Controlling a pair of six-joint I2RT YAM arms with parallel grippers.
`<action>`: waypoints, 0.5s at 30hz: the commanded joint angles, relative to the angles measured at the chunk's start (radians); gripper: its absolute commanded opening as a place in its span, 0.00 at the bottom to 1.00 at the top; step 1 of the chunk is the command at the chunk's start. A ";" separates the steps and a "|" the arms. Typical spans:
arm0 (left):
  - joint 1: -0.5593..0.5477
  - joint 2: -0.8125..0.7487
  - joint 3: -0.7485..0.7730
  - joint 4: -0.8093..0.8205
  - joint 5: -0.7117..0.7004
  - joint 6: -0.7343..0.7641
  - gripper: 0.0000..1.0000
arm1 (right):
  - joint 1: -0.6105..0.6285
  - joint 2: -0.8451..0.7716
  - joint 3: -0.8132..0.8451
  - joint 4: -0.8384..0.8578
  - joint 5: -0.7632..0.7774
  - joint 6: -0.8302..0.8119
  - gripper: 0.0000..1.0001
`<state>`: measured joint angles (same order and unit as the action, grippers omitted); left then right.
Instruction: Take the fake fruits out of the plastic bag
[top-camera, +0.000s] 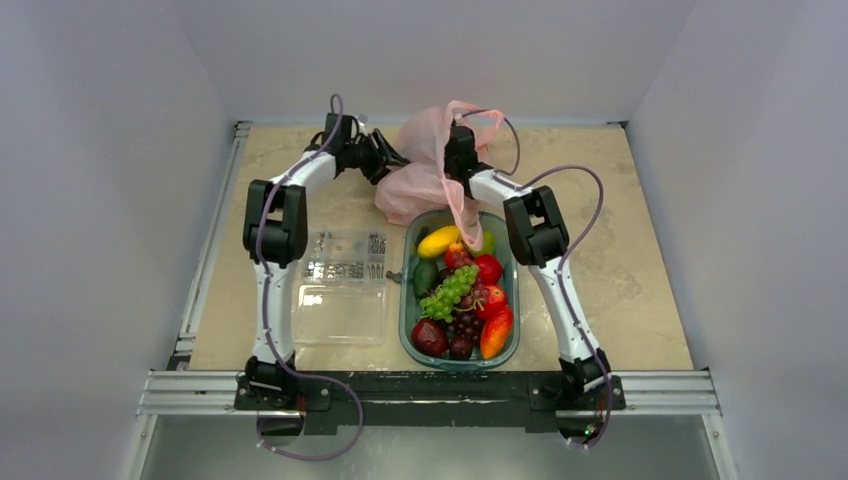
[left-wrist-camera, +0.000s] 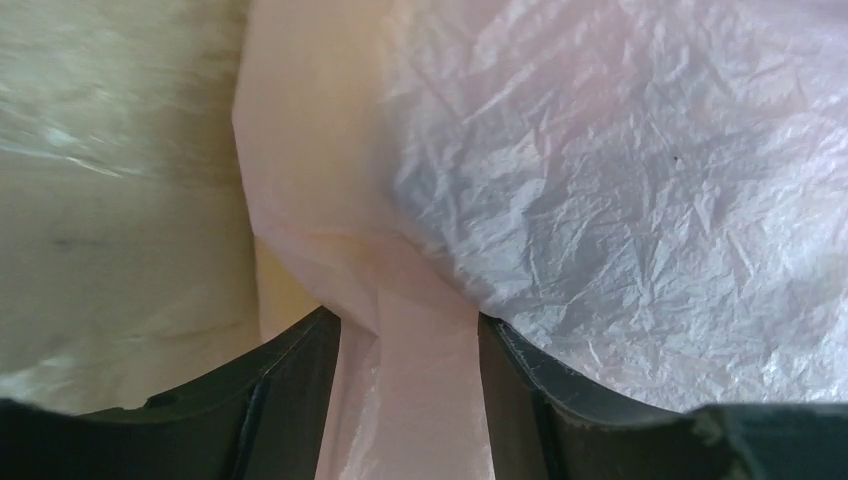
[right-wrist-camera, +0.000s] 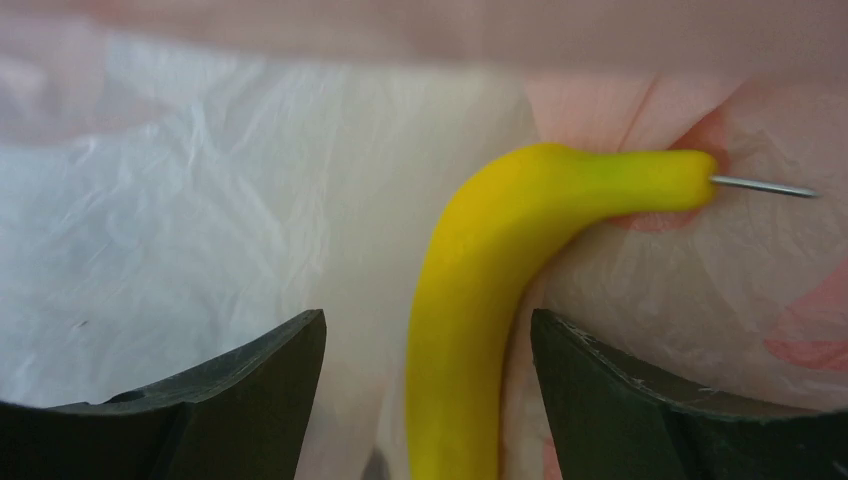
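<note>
The pink plastic bag (top-camera: 425, 170) lies crumpled at the back of the table, one handle trailing over the green tray (top-camera: 408, 310). My left gripper (top-camera: 388, 158) is at the bag's left edge, half open around a folded strip of the bag (left-wrist-camera: 420, 380). My right gripper (top-camera: 459, 145) reaches into the bag from the right. Its jaws (right-wrist-camera: 428, 325) stand open on either side of the curved yellow banana (right-wrist-camera: 470, 300), with a gap on each side. In the tray lie the green grape bunch (top-camera: 450, 289), red apple (top-camera: 489, 268), orange-red mango (top-camera: 496, 331) and dark plum (top-camera: 428, 336).
The tray also holds a stubby yellow oval fruit (top-camera: 438, 240), a green apple (top-camera: 487, 243) and a dark purple grape bunch (top-camera: 465, 326). A clear plastic container (top-camera: 342, 286) lies left of the tray. Grey walls close in the table on three sides.
</note>
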<state>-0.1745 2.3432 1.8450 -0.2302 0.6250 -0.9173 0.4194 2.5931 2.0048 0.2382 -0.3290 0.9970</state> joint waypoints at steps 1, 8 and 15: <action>-0.024 -0.006 0.050 0.063 0.158 -0.026 0.52 | 0.043 0.071 0.108 -0.084 0.034 0.001 0.74; -0.010 -0.114 -0.018 -0.014 0.116 0.134 0.55 | 0.040 0.057 0.104 -0.015 0.032 -0.020 0.36; 0.012 -0.275 -0.129 -0.133 -0.003 0.347 0.84 | 0.028 -0.121 0.012 0.001 0.105 -0.185 0.00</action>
<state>-0.1776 2.2169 1.7500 -0.3065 0.6762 -0.7311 0.4526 2.6293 2.0590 0.2157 -0.2756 0.9298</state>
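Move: The right hand is inside the plastic bag with open fingers straddling the banana, whose middle lies only about 1 cm ahead, 1 cm to the left and 2 cm below. The tray's middle is some 33 cm back and 9 cm right of this hand, and the yellow fruit in the tray some 23 cm back and 5 cm right, both about 4 cm lower. From the left hand, outside the bag, the banana is roughly 5 cm ahead, 6 cm right and 4 cm down. The right hand eases about 1.5 cm left and 1 cm down onto the banana, with a small nudge forward and back again, while its wide-open fingers close and pinch the banana from both sides inside the bag. The left hand draws back about 4 cm and up 2 cm from the outside of the bag, first drifting right and then swinging back left, its wrist turning some 10 degrees clockwise and its half-open fingers spreading wide towards the end. ##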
